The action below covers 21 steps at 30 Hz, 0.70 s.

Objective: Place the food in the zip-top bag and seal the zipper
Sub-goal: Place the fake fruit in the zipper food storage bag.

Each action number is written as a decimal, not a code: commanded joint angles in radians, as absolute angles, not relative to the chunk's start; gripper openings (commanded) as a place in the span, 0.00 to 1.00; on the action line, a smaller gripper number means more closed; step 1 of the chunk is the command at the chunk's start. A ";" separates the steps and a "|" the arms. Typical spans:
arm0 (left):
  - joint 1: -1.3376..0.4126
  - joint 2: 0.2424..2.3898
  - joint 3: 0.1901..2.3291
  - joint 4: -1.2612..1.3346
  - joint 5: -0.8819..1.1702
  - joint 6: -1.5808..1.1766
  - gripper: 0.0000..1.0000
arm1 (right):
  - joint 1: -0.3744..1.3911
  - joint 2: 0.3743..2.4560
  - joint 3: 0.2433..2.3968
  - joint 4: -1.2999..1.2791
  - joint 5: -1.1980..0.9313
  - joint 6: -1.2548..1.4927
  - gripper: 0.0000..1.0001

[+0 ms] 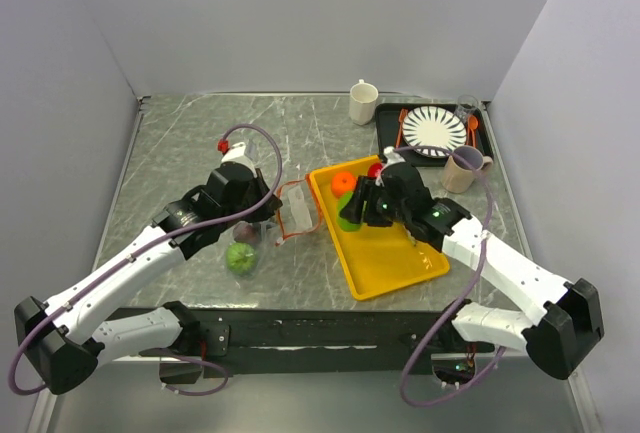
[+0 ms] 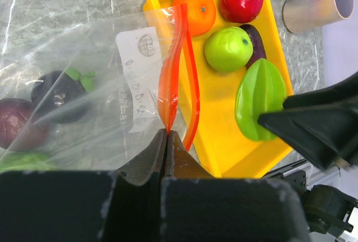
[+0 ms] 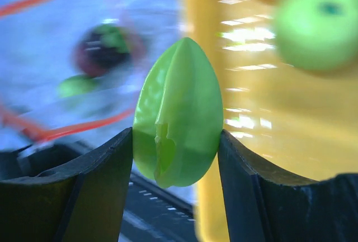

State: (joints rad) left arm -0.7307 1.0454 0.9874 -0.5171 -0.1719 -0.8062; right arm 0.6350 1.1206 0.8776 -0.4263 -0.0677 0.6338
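Note:
My left gripper (image 2: 168, 133) is shut on the orange-red zipper (image 2: 170, 80) at the mouth of the clear zip-top bag (image 2: 100, 85). The mouth gapes toward the yellow tray (image 2: 224, 141). Inside the bag lie two dark purple fruits (image 2: 59, 94) and a green one (image 2: 22, 161). My right gripper (image 3: 174, 152) is shut on a ridged green fruit (image 3: 176, 113), held over the tray's left edge beside the bag mouth (image 1: 295, 208). On the tray sit an orange fruit (image 2: 194, 11), a red one (image 2: 241, 0), a round green one (image 2: 226, 49) and a dark purple one (image 2: 254, 38).
A white mug (image 1: 363, 101) stands at the back. A black tray (image 1: 482, 143) with a striped plate (image 1: 434, 130) and an orange spoon (image 1: 472, 125) sits at the back right. A beige cup (image 1: 462, 168) stands just behind my right arm. Walls close in on three sides.

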 commanded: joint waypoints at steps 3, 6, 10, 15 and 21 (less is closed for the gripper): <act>-0.729 1.054 0.986 -0.471 -0.147 -0.795 0.01 | 0.733 1.192 0.995 -0.305 -0.132 0.675 0.20; -0.729 1.051 0.986 -0.466 -0.135 -0.798 0.01 | 0.770 1.268 1.035 -0.276 -0.144 0.673 0.21; -0.730 1.029 0.982 -0.462 -0.137 -0.804 0.01 | 0.801 1.370 1.083 -0.247 -0.179 0.672 0.26; -0.730 1.009 0.980 -0.462 -0.135 -0.799 0.01 | 0.813 1.417 1.124 -0.227 -0.195 0.652 0.82; -0.730 0.994 0.983 -0.474 -0.143 -0.799 0.01 | 0.810 1.355 1.140 -0.262 -0.114 0.629 1.00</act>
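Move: The bag's open red-rimmed mouth lies about 12 cm left of the right hand, which already grips the green star fruit; it is some 2 cm farther out and 4 cm lower. The left hand still pinches the rim, with the mouth's middle about 5 cm to its right and 4 cm below. From the right hand, the orange is about 16 cm ahead and 3 cm left, the green apple 13 cm ahead and 4 cm right, both some 11 cm lower. The right fingers let go of the green star fruit over the bag's mouth. First the right hand carries it left about 11 cm from the tray's edge, arching up and then sinking while turning some 15 degrees counter-clockwise; the fingers open wide low over the mouth and the hand starts to rise. The left hand keeps its pinch on the rim, almost still. ##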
